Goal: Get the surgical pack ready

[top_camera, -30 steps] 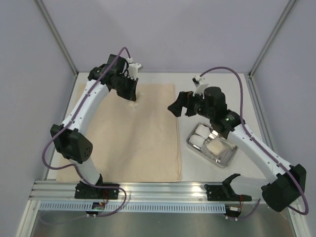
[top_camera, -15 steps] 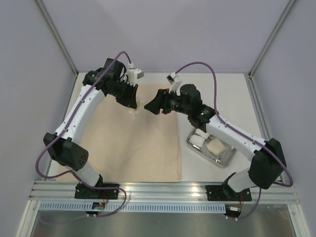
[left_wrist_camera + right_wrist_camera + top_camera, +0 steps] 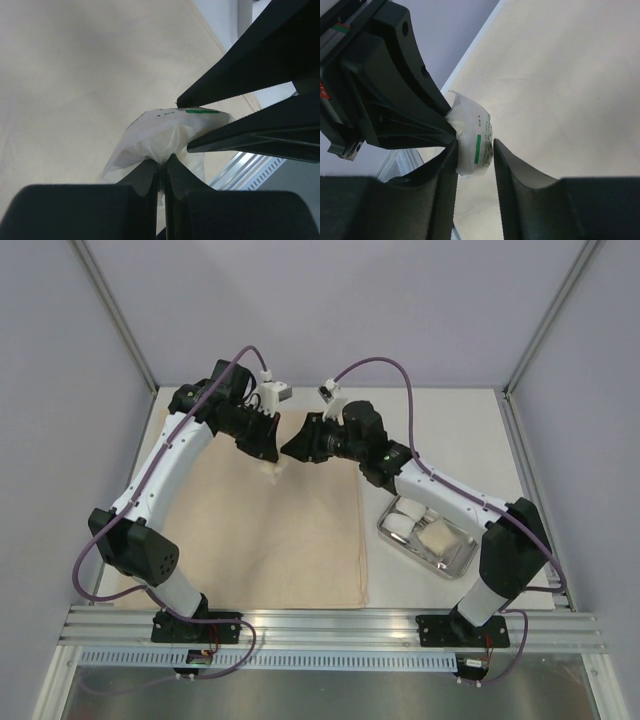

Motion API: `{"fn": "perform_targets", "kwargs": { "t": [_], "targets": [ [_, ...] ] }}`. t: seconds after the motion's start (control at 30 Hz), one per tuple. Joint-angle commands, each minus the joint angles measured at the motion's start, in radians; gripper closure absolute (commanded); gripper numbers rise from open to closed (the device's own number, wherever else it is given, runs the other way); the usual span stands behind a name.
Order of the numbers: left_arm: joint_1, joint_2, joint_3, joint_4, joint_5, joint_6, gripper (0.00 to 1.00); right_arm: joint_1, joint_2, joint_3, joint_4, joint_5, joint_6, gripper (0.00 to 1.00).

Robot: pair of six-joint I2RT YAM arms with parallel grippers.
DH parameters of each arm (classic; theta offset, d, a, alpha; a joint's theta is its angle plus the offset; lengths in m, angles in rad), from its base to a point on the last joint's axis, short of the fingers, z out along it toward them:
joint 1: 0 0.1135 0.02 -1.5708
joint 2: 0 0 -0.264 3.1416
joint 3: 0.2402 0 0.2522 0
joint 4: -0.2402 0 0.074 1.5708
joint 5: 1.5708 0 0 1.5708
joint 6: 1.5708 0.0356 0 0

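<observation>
The beige cloth sheet (image 3: 250, 530) lies flat on the left half of the table. Above its far edge my left gripper (image 3: 268, 454) is shut on a crumpled white gauze packet (image 3: 155, 135) with a green label, pinching its plastic wrapper. My right gripper (image 3: 291, 449) faces it from the right. Its fingers straddle the same packet (image 3: 469, 132): one finger touches the packet and a thin gap shows at the other. The right gripper (image 3: 474, 143) is still open. The steel tray (image 3: 458, 560) to the right holds white gauze squares (image 3: 405, 524). Scissors and tweezers are out of view.
The cloth's right edge (image 3: 362, 540) runs close to the tray. Grey walls and metal posts enclose the table on three sides. An aluminium rail (image 3: 330, 625) with both arm bases runs along the near edge.
My right arm has swung left from above the cloth's right edge to the packet, and its jaws have narrowed around it. My left gripper, still holding the packet, shifted slightly toward the near side.
</observation>
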Motion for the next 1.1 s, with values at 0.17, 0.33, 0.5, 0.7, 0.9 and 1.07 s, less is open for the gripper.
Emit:
{"fn": "perform_targets", "kwargs": {
  "t": [0.17,0.33,0.5,0.7,0.9,1.07],
  "targets": [
    [0.001,-0.046,0.007,0.012,0.031,0.021,0.84,-0.007,0.028,0.064,-0.012,-0.022,-0.005,0.95],
    [0.001,-0.048,0.014,-0.018,-0.021,0.022,0.18,-0.106,-0.023,0.021,-0.090,-0.117,-0.048,1.00],
    [0.002,-0.063,0.017,-0.041,-0.112,0.039,0.00,-0.299,-0.165,-0.072,-0.360,-0.204,-0.215,1.00],
    [0.003,-0.086,-0.019,-0.032,-0.107,0.064,0.00,-0.542,-0.374,-0.195,-0.777,-0.160,-0.309,1.00],
    [0.003,-0.090,-0.047,-0.017,-0.098,0.091,0.00,-0.700,-0.528,-0.325,-0.923,-0.111,-0.282,1.00],
    [0.003,-0.106,-0.084,-0.009,-0.081,0.104,0.00,-0.708,-0.519,-0.396,-0.897,-0.085,-0.282,0.99]
  ]
}}
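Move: The green-printed packet's middle lies practically between the right hand's part-closed fingers, 1 cm left of and 1 cm below its point. From there the tray's middle is about 12 cm back, 31 cm right and 24 cm down. In the tray, the gauze pads lie some 8 cm back and 25 cm right, the other packet about 13 cm back and 33 cm right. The left hand still pinches the green-printed packet, whose middle is about 1 cm ahead, 3 cm right and 2 cm below. Almost in place at first, the right fingers close on the packet while the left hand holds it; the left fingers then spread wide, let go and ease about 2.5 cm left. The right hand sweeps fast to the right, roughly 30 cm, briefly forward, then back and down about 10 cm to above the tray, tipping its fingers some 35 degrees further down. ##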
